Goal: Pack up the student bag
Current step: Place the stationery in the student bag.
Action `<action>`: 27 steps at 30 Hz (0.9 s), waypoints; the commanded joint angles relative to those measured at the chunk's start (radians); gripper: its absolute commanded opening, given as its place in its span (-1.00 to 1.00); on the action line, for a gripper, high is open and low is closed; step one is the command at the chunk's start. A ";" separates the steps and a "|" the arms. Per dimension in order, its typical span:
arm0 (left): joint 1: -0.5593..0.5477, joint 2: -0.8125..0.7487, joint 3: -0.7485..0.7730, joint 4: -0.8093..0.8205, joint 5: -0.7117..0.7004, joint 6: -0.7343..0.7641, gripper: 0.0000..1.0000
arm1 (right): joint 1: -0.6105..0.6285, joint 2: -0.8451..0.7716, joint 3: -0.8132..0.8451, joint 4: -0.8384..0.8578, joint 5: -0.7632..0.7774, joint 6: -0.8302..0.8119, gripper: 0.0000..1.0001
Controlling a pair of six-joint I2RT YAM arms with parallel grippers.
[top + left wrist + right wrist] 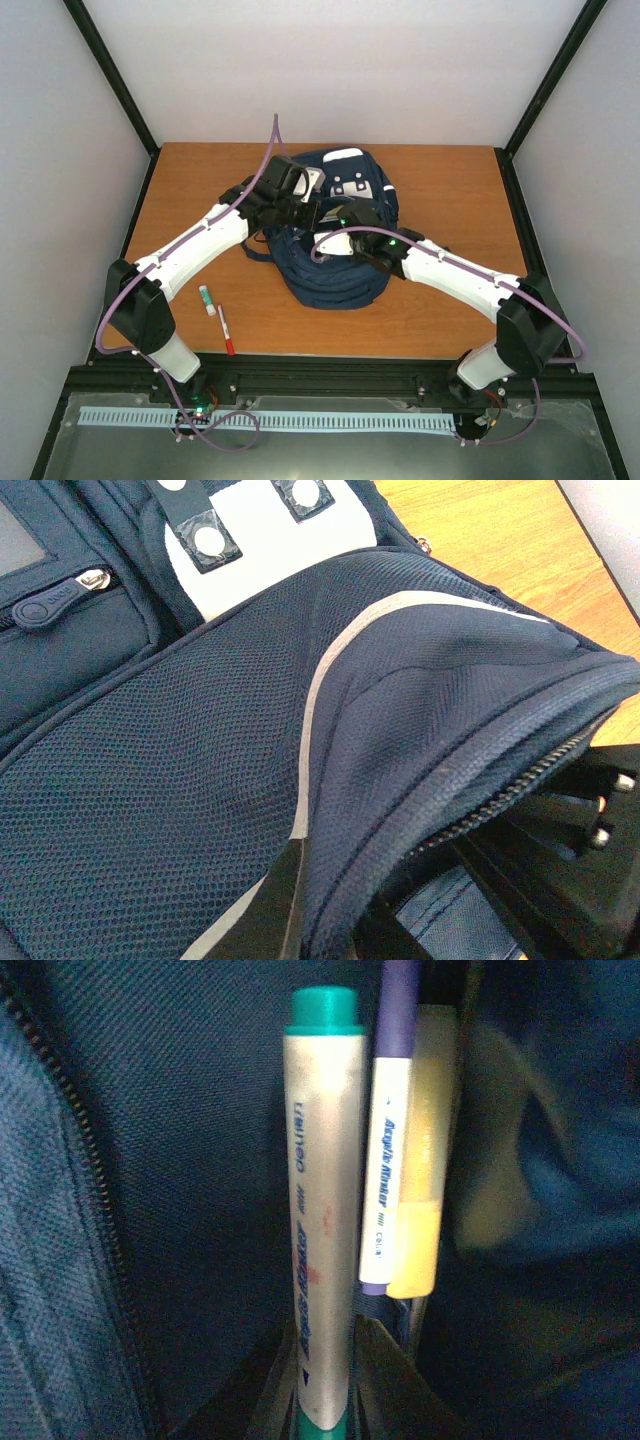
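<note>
The navy student bag lies mid-table. My left gripper is shut on the zipper-edged flap of a pocket, lifting it; in the left wrist view the fold of mesh fabric runs down between my fingers. My right gripper reaches into the opening. In the right wrist view it is slightly open at a silver marker with a green cap, standing inside the bag. A purple-capped marker and a yellow highlighter stand right beside it.
On the wooden table, left of the bag, lie a short white stick with a green cap and a red-tipped pen. The open zipper teeth run along the pocket's left side. Black frame posts and white walls ring the table.
</note>
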 commanded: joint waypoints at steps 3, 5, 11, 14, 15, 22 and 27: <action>-0.005 -0.050 0.078 0.070 0.035 -0.027 -0.94 | 0.009 0.006 -0.020 0.090 0.027 -0.002 -0.56; -0.005 -0.050 0.078 0.069 0.034 -0.027 -0.94 | 0.010 -0.006 -0.014 0.076 0.017 0.012 -0.53; -0.005 -0.050 0.078 0.070 0.034 -0.027 -0.94 | 0.001 -0.057 0.015 -0.015 -0.042 0.106 -0.51; -0.005 -0.048 0.078 0.070 0.035 -0.027 -0.94 | -0.029 -0.087 0.045 -0.060 -0.092 0.174 -0.52; -0.005 -0.047 0.078 0.070 0.036 -0.029 -0.94 | -0.045 -0.098 0.057 -0.075 -0.110 0.196 -0.52; -0.005 -0.045 0.078 0.071 0.040 -0.031 -0.94 | -0.176 -0.150 0.144 -0.126 -0.239 0.325 -0.39; -0.004 -0.046 0.078 0.070 0.040 -0.030 -0.94 | -0.205 -0.138 0.144 -0.129 -0.293 0.341 -0.12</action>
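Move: The right hand, inside the student bag's open top, still grips one end of the teal-capped marker, whose middle lies about 4 cm to its left, level fore and aft, and slightly below. Alongside lie the purple marker, 1 cm ahead and 4 cm left, and the yellow highlighter, 2 cm ahead and 4 cm left, both some 3 cm below. From the left hand, the teal-capped marker's middle is about 3 cm right, 1 cm back and 6 cm below. The right fingers open to release the teal-capped marker, then withdraw about 9 cm up and 4 cm right. ##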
